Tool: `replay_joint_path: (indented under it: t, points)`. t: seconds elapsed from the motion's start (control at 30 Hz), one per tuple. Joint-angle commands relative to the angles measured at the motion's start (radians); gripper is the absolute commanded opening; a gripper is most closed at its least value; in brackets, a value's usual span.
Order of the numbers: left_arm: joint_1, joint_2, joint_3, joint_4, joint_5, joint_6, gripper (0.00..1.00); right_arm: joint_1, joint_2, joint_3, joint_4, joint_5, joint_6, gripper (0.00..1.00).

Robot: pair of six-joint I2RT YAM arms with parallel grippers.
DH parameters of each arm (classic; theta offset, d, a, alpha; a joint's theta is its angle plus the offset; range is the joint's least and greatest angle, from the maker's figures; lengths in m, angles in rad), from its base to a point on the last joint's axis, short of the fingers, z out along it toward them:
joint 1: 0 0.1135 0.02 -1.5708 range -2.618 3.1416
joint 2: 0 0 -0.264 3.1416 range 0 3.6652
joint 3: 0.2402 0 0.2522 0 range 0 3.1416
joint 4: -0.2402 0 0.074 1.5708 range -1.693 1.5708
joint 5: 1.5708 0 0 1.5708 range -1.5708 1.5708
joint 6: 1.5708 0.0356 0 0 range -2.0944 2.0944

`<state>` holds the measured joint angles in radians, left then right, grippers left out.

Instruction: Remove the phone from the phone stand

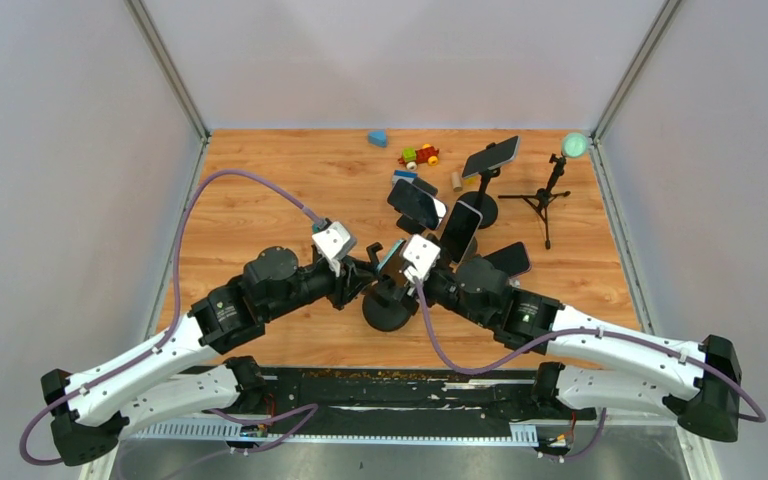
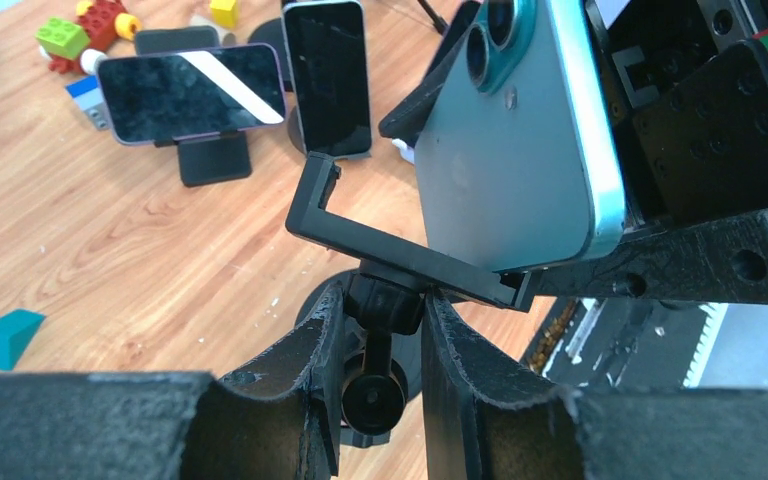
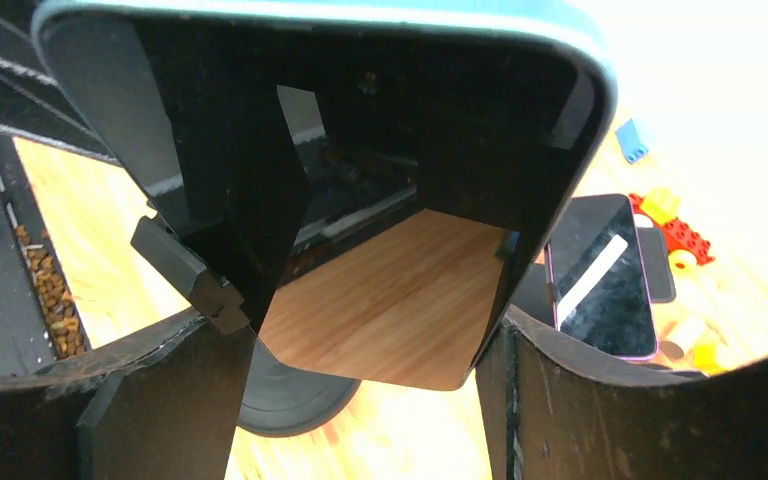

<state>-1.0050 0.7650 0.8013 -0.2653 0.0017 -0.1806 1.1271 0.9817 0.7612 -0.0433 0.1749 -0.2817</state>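
Observation:
A teal phone (image 2: pixel 520 150) stands by the black phone stand's clamp bracket (image 2: pixel 380 240), its lower edge against the bracket's right part. The bracket's left hook stands apart from the phone. My left gripper (image 2: pixel 385 300) is shut on the stand's neck just under the bracket. My right gripper (image 3: pixel 370 330) is shut on the phone (image 3: pixel 360 180) across its width, the screen facing its camera. From above, both grippers (image 1: pixel 365 275) (image 1: pixel 410 265) meet over the stand's round base (image 1: pixel 388 312) at the table's near middle, the phone (image 1: pixel 392 257) between them.
Behind stand other phones on stands (image 1: pixel 416 203) (image 1: pixel 460 232) (image 1: pixel 491 156), and one phone lies flat (image 1: pixel 508 259). A small tripod (image 1: pixel 548 195) stands at the back right. Toy bricks (image 1: pixel 420 155) and a blue block (image 1: pixel 377 138) lie at the back; a teal block (image 2: pixel 10 337) lies left.

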Motion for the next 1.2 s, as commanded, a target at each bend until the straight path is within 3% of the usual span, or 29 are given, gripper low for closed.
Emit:
replay_joint_path:
  t: [0.0, 0.43, 0.57, 0.8, 0.93, 1.17]
  points:
    - [-0.022, -0.031, 0.072, 0.223, 0.087, -0.042, 0.0, -0.017, 0.02, 0.068, 0.082, 0.274, 0.115, 0.0]
    - [-0.023, -0.041, 0.069, 0.214, 0.102, -0.051, 0.0, -0.054, 0.063, 0.104, 0.033, 0.43, 0.244, 0.0]
    - [-0.022, -0.04, 0.079, 0.172, 0.063, -0.04, 0.0, -0.069, 0.043, 0.112, -0.002, 0.411, 0.244, 0.0]
    - [-0.016, -0.051, 0.102, 0.035, -0.145, -0.03, 0.0, -0.098, -0.015, 0.161, -0.148, 0.287, 0.255, 0.0]
    - [0.014, -0.035, 0.13, -0.054, -0.245, -0.026, 0.0, -0.127, 0.004, 0.254, -0.347, 0.126, 0.272, 0.0]
    - [0.191, 0.014, 0.208, -0.156, -0.289, -0.016, 0.0, -0.141, 0.119, 0.389, -0.611, -0.073, 0.349, 0.0]
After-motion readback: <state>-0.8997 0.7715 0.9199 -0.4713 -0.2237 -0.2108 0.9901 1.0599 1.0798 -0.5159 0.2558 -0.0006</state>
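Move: The right hand already grips the phone across its width; the phone stand's cradle lies some 4 cm to its left, about 2 cm back and roughly level, one end still against the phone's edge. Beyond, the landscape phone stands about 22 cm ahead and 4 cm right, the upright black phone some 17 cm ahead and 13 cm right, both around 9 cm lower. From the left hand, pinching the stand's neck, the phone is about 5 cm right, 3 cm ahead and 4 cm higher. Forward and to the right, turning clockwise by some 25 degrees, the right hand draws the phone off the cradle, keeping its grip, then eases back and rises about 2 cm, fingers tipping down. The left hand keeps its pinch on the neck, rises slightly and dips back, then swings the stand about 6 cm left and forward, turning counter-clockwise. ##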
